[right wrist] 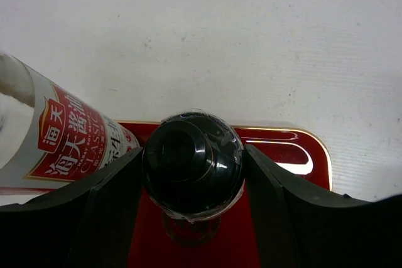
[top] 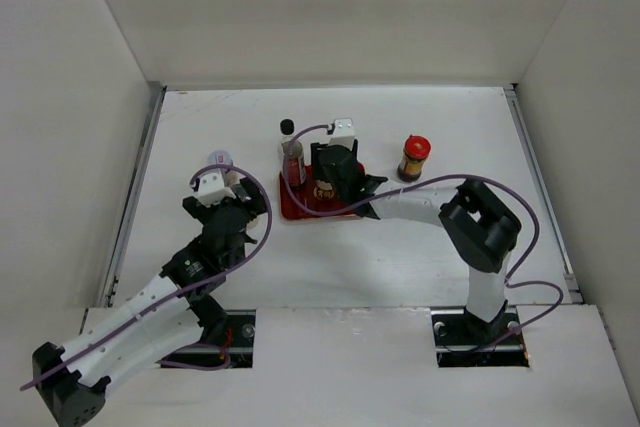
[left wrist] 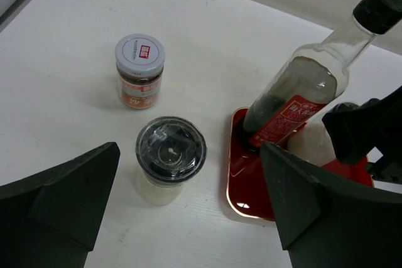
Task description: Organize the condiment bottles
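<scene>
My right gripper (right wrist: 192, 177) is around the short black-topped bottle (right wrist: 191, 162), over the flat red tray (right wrist: 286, 147). The tall clear black-capped bottle (top: 291, 154) stands on the tray's left part, beside it; its red label shows in the right wrist view (right wrist: 66, 137). My left gripper (left wrist: 188, 218) is open and empty, just short of the silver-lidded jar (left wrist: 170, 152), which stands on the table left of the tray (left wrist: 246, 183). The white-lidded jar (left wrist: 139, 71) stands beyond it. The red-lidded jar (top: 414, 157) stands alone to the right of the tray.
White walls enclose the table on the left, back and right. The right arm (top: 480, 222) reaches across from the right over the tray (top: 300, 211). The left arm (top: 190, 267) lies diagonally at the front left.
</scene>
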Tool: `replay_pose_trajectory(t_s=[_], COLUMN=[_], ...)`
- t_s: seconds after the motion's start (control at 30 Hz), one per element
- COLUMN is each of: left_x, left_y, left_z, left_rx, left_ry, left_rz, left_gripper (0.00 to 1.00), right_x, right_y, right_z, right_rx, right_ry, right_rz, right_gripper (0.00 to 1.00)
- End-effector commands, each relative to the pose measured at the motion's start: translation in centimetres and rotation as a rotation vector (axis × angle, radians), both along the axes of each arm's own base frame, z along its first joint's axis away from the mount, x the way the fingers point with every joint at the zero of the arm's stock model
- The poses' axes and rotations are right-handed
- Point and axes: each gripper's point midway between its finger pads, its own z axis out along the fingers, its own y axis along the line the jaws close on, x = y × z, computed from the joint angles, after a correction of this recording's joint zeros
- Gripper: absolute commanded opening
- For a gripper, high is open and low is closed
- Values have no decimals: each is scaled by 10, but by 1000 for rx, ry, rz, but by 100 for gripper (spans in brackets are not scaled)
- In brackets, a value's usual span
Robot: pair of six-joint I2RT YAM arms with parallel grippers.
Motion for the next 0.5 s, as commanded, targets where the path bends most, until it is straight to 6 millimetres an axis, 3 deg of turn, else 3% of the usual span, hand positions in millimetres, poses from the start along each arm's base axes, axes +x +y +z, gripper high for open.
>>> replay_pose_trajectory(t_s=[0.0, 0.13, 0.27, 0.47], left_x=[1, 3, 5, 15], left_y=[0, -7, -5, 4], left_z=[12, 5, -6, -25], left_rx=[-32, -8, 34, 67], left_ry=[-15, 22, 65, 119], left_rz=[2, -26, -11, 47], left_gripper=[98, 98, 98, 98], right_x=[15, 12, -3, -35], right_y=[17, 13, -6, -45], right_z=[55, 66, 95, 109], right_rx=[159, 172, 203, 215], right_ry=[-143, -155, -182, -184], right_rz=[-45, -53, -61, -56], right_gripper=[69, 85, 98, 100])
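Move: The black-capped condiment bottle is between the right hand's fingers, its middle some 3 cm below the hand point; the tall bottle stands about 8 cm to its left and 3 cm farther out, the red-capped bottle roughly 20 cm right and 5 cm farther out. The clear-lidded jar lies about 8 cm ahead of the left hand, straight on and some 14 cm below; the white-lidded jar is about 10 cm beyond that jar and 5 cm left. The black-capped bottle, already down in the red tray, is let go: the right fingers spread to full width, then the hand lifts away about 8 cm, easing back and right by 2 to 3 cm and tilting up slightly. Meanwhile the left hand, fingers still wide open, sinks some 3.5 cm towards the clear-lidded jar, tipping its fingers down by about 10 degrees. ##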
